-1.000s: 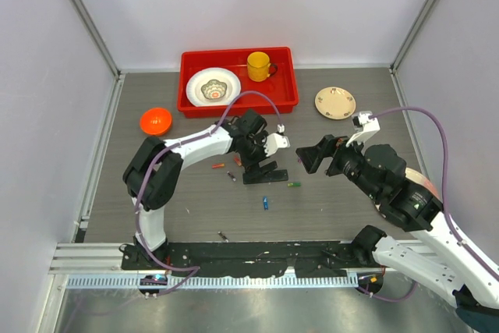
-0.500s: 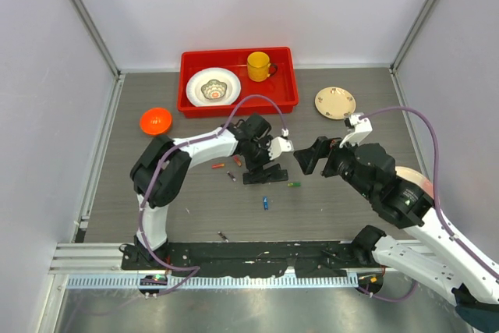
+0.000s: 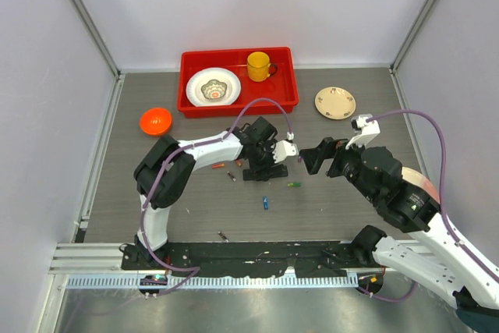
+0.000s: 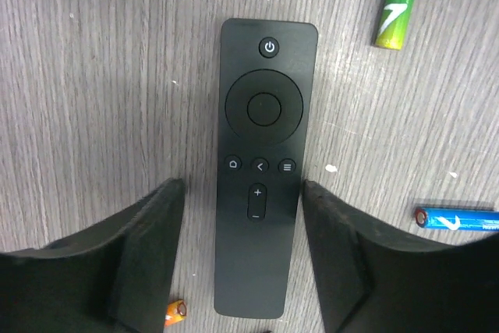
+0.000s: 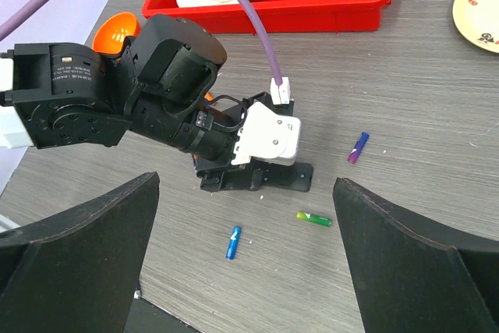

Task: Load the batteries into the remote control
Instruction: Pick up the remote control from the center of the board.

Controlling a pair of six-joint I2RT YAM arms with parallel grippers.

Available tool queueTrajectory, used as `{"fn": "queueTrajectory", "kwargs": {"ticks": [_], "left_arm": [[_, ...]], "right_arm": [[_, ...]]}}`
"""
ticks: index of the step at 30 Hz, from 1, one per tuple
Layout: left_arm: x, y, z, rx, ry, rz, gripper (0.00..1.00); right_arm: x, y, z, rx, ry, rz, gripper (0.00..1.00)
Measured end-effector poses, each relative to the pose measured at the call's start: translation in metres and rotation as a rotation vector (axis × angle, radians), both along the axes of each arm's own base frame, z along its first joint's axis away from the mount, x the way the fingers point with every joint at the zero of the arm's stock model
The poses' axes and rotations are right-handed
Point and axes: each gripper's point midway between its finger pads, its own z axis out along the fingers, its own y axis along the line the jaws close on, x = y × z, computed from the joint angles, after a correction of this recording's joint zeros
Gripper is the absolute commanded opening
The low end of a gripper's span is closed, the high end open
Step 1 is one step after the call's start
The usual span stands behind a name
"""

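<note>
The black remote control lies flat on the table with its buttons up. My left gripper straddles its lower half. The right finger stands at the remote's edge, and a gap is left at the left finger. From above, the left gripper covers most of the remote. Loose batteries lie around it: a green one, a blue one and an orange one. My right gripper hovers wide open just right of the remote, holding nothing.
A purple-tipped battery lies right of the remote. More batteries lie to the left and near the front rail. At the back are a red tray holding a plate and yellow mug, an orange bowl and a cream plate.
The left gripper's jaws have narrowed around the remote, and the wrist has shifted slightly right. The right gripper has stayed wide open and moved only a little.
</note>
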Motion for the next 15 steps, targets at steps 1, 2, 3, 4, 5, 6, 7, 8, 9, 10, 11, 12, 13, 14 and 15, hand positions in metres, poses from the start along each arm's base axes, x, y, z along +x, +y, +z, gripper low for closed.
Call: {"fn": "queueTrajectory", "kwargs": {"ticks": [1,2,3,4,5,6,7,8,9,10,11,12,13,14,15], "left_arm": [[0.0004,-0.0004,-0.0003,0.002,-0.005,0.001,0.59],[0.0011,-0.0012,-0.0004,0.003,-0.01,0.003,0.56],[0.0016,-0.002,-0.0004,0.002,-0.014,0.007,0.49],[0.002,-0.0027,-0.0003,0.002,-0.017,0.01,0.44],[0.0023,-0.0029,-0.0005,0.001,-0.017,0.015,0.41],[0.0028,-0.0034,-0.0005,0.0,-0.021,0.017,0.39],[0.0028,-0.0035,-0.0004,-0.001,-0.02,0.019,0.38],[0.0026,-0.0035,-0.0004,-0.001,-0.018,0.02,0.37],[0.0026,-0.0035,0.0,-0.002,-0.018,0.022,0.35],[0.0026,-0.0036,0.0003,-0.002,-0.018,0.024,0.32],[0.0028,-0.0035,0.0008,-0.003,-0.018,0.027,0.29],[0.0026,-0.0035,0.0015,-0.003,-0.018,0.031,0.25],[0.0016,-0.0028,0.0024,-0.003,-0.014,0.038,0.23],[0.0007,-0.0022,0.0041,-0.003,-0.013,0.041,0.19],[0.0002,-0.0016,0.0072,-0.007,-0.014,0.046,0.12]], "right_arm": [[-0.0001,-0.0003,-0.0001,0.0,0.0,-0.001,0.99],[0.0,-0.0004,-0.0006,-0.001,0.001,-0.002,0.99],[0.0001,-0.0006,-0.0017,-0.003,0.003,-0.003,0.98],[0.0002,-0.0008,-0.003,-0.005,0.004,-0.004,0.99],[0.0001,-0.0011,-0.0039,-0.007,0.006,-0.005,0.98],[-0.0003,-0.0017,-0.0043,-0.007,0.006,-0.006,0.99],[-0.0003,-0.0017,-0.0047,-0.008,0.007,-0.006,0.99],[-0.0002,-0.0019,-0.0047,-0.008,0.007,-0.007,0.99],[-0.0001,-0.0021,-0.0047,-0.008,0.006,-0.009,0.99],[0.0,-0.0022,-0.0047,-0.008,0.006,-0.009,0.99],[-0.0002,-0.0024,-0.0042,-0.007,0.005,-0.009,0.98],[-0.0002,-0.0025,-0.0042,-0.007,0.005,-0.01,0.99],[0.0001,-0.003,-0.004,-0.007,0.004,-0.013,0.98],[0.0004,-0.0034,-0.0041,-0.007,0.004,-0.016,0.99],[0.0007,-0.0038,-0.0041,-0.006,0.004,-0.02,0.99]]}}
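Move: Between the left hand's open fingers lies the remote control, its middle about 1 cm back and 1 cm to the right of the hand and nearly level with it. The blue battery is some 10 cm back and 1 cm to the right of that hand, the green battery 5 cm back and 10 cm right, the purple battery 4 cm ahead and 12 cm right. From the right hand the remote control lies roughly 7 cm ahead, 17 cm left and 26 cm below. Closing on the remote control where it stands, the left hand brings its fingers in from ahead and behind and pinches the two long edges just left of the middle, creeping forward and right by barely half a centimetre meanwhile. Once the fingers have stopped on the edges, the hand starts straight up with the remote control, by about 0.5 cm. ##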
